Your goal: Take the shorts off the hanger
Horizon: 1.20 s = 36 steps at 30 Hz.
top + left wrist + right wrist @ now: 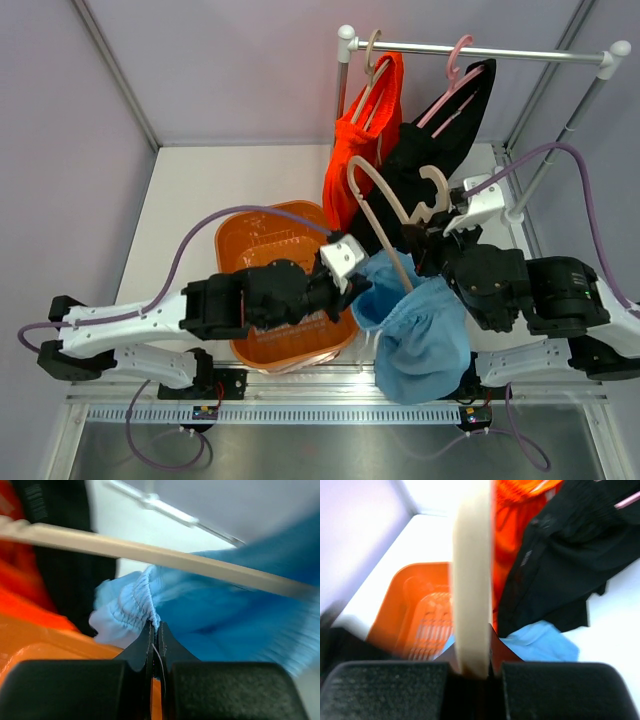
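The light blue shorts hang partly on a beige hanger held high over the table's front. My left gripper is shut on their gathered waistband, its tips pinching the edge under the hanger's arm. My right gripper is shut on the beige hanger, with blue fabric just beyond it. The orange shorts and the black shorts hang from hangers on the rail behind.
The clothes rail stands at the back right with its post slanting down. An orange plastic basket sits on the table under my left arm, also seen in the right wrist view. Grey walls enclose the table.
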Available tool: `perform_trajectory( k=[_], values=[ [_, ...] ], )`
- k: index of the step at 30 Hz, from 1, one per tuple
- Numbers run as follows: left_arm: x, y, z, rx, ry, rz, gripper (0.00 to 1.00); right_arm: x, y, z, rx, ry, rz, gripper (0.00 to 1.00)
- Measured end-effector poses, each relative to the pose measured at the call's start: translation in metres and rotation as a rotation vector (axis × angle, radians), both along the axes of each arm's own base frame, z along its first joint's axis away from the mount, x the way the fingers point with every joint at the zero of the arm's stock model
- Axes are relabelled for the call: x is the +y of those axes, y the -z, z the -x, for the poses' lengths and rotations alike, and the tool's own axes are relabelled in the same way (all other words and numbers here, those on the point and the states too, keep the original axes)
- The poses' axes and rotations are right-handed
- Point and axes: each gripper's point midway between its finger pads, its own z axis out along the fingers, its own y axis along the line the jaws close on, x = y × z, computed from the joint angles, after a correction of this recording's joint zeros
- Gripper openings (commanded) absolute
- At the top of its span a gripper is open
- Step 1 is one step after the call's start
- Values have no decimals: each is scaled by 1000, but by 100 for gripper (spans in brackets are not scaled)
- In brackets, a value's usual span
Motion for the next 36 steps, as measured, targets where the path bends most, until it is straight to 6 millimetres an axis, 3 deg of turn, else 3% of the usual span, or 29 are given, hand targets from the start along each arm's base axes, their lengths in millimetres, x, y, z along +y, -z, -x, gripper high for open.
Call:
perform_trajectory(
  k=[4,7,12,19,22,24,27,30,32,36],
  values=[
    [-21,-34,68,-88,218,-19,0,-3,2,-23,-12,63,32,0],
    [-35,-51,106,-161,328,-26,0,-1,5,-38,-18,90,66,0],
    [-48,-35,161,-225,518,-119,0,7,0,-55,-38,102,109,0],
    [-50,-16,195,-255,654,-201,0,13,-6,-65,-64,96,137,0],
    [-48,-22,189,-284,600,-195,0,9,-17,-66,-73,104,119,0],
    [-45,-32,171,-323,510,-191,0,4,-24,-66,-78,114,105,0],
    [-33,-65,133,-420,322,-154,0,-6,-27,-64,-76,135,95,0],
    [-13,-124,100,-525,140,-60,0,-20,-28,-59,-67,146,80,0],
    [9,-177,80,-586,21,41,0,-32,-30,-54,-64,151,56,0],
    [75,-276,49,-623,-169,278,0,-61,-34,-43,-53,161,-6,0]
  ],
)
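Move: The left gripper is already shut on the blue shorts' waistband. From it the hanger's middle is about 7 cm ahead, 6 cm to the right and 8 cm higher, with one end still inside the shorts; the orange basket's middle is some 10 cm ahead, 16 cm left and 28 cm below. The right gripper holds the hanger near its hook, with the shorts' middle about 9 cm back, 3 cm left and 15 cm lower, and the black shorts some 20 cm straight ahead. Keep both grippers shut. Draw the left one about 19 cm back and slightly right, pulling the waistband away from the hanger while the right carries the hanger some 6 cm forward. Then reverse the left: swing it steeply up about 25 cm, forward and left, fingers tilting upward, and take the hanger right and a little up, away from the shorts. ##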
